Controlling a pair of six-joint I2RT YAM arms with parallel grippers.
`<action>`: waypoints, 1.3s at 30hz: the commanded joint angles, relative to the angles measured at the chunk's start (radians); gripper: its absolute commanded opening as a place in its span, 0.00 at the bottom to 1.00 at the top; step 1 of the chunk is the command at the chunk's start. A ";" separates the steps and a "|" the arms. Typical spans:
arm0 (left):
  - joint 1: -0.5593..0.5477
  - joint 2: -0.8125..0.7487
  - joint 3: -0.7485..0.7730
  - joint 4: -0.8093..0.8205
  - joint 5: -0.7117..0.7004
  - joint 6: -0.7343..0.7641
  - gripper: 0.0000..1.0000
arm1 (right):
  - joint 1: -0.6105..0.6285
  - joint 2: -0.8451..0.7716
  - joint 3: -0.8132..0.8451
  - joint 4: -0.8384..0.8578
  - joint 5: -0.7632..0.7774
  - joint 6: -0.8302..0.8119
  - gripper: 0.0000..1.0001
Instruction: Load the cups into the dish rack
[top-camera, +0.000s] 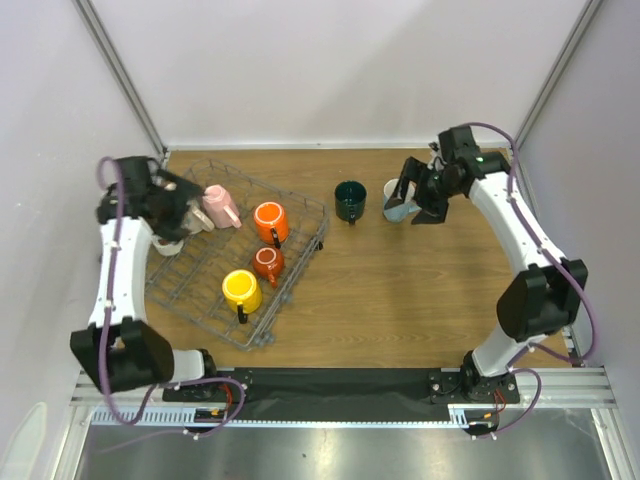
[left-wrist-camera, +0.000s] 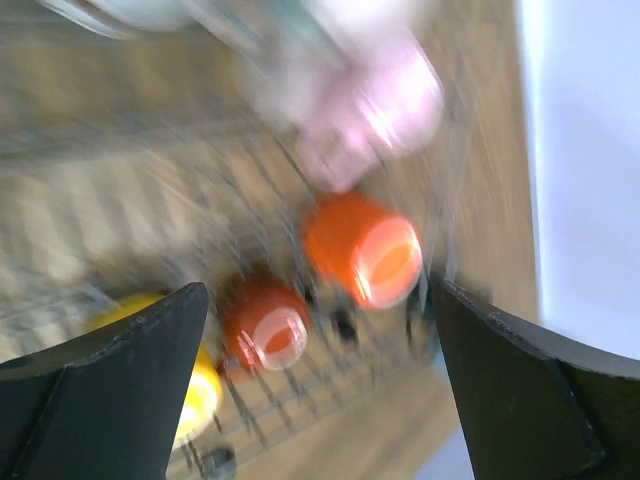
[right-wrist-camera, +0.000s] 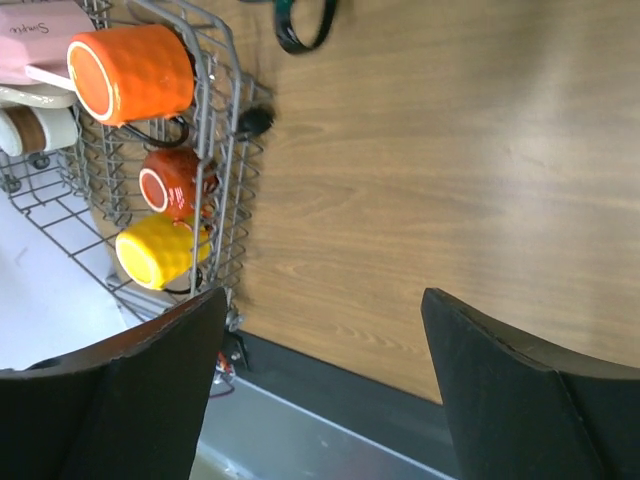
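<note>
The grey wire dish rack (top-camera: 290, 285) stands at the left and holds a pink mug (top-camera: 220, 206), an orange mug (top-camera: 270, 221), a small red mug (top-camera: 267, 262), a yellow mug (top-camera: 241, 290) and a cream mug (top-camera: 168, 243). My left gripper (top-camera: 190, 213) is open and empty over the rack's far left part, next to the pink mug. Its blurred wrist view shows the pink (left-wrist-camera: 370, 110), orange (left-wrist-camera: 365, 250), red (left-wrist-camera: 265, 325) and yellow (left-wrist-camera: 195, 390) mugs beyond the open gripper (left-wrist-camera: 318, 300). A dark green mug (top-camera: 350, 200) and a light blue mug (top-camera: 398, 208) stand on the table. My right gripper (top-camera: 420, 195) is open beside the light blue mug, with nothing between its jaws (right-wrist-camera: 322, 300).
The right wrist view shows the rack's edge (right-wrist-camera: 225, 150), the orange mug (right-wrist-camera: 130, 72), the yellow mug (right-wrist-camera: 160, 252), bare wooden table (right-wrist-camera: 420, 180) and the black front strip (right-wrist-camera: 330, 385). White walls enclose the table on three sides.
</note>
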 joint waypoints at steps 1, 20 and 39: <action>-0.211 -0.075 -0.033 0.040 0.084 0.038 1.00 | 0.054 0.073 0.095 0.057 0.081 0.007 0.85; -0.534 -0.190 0.068 0.113 0.293 0.265 0.99 | 0.047 0.430 0.509 0.011 0.541 0.047 0.57; -0.534 -0.176 0.013 0.144 0.368 0.288 0.99 | -0.004 0.559 0.522 0.132 0.456 -0.335 0.54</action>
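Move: The blue cup stands about 18 cm ahead of my right hand, some 2 cm to its right and 17 cm below; the green cup is about 13 cm left of the blue one, level with it. From my left hand, just come up empty out of the rack, the blue cup is about 17 cm ahead and 50 cm right, 17 cm below. The orange cup lies 8 cm ahead and 19 cm right of that hand, the brown cup 5 cm back and 18 cm right, both about 15 cm below. I reach my right hand about 17 cm forward, bearing a little left, then right, and sinking late to just above the blue cup's handle side; it rolls some 30 degrees until the fingers slant forward and down, and they narrow to just over half open. My empty left hand swings right across the rack, rising and drawing back a little, turning clockwise with fingers tipping up, then waits wide open. ##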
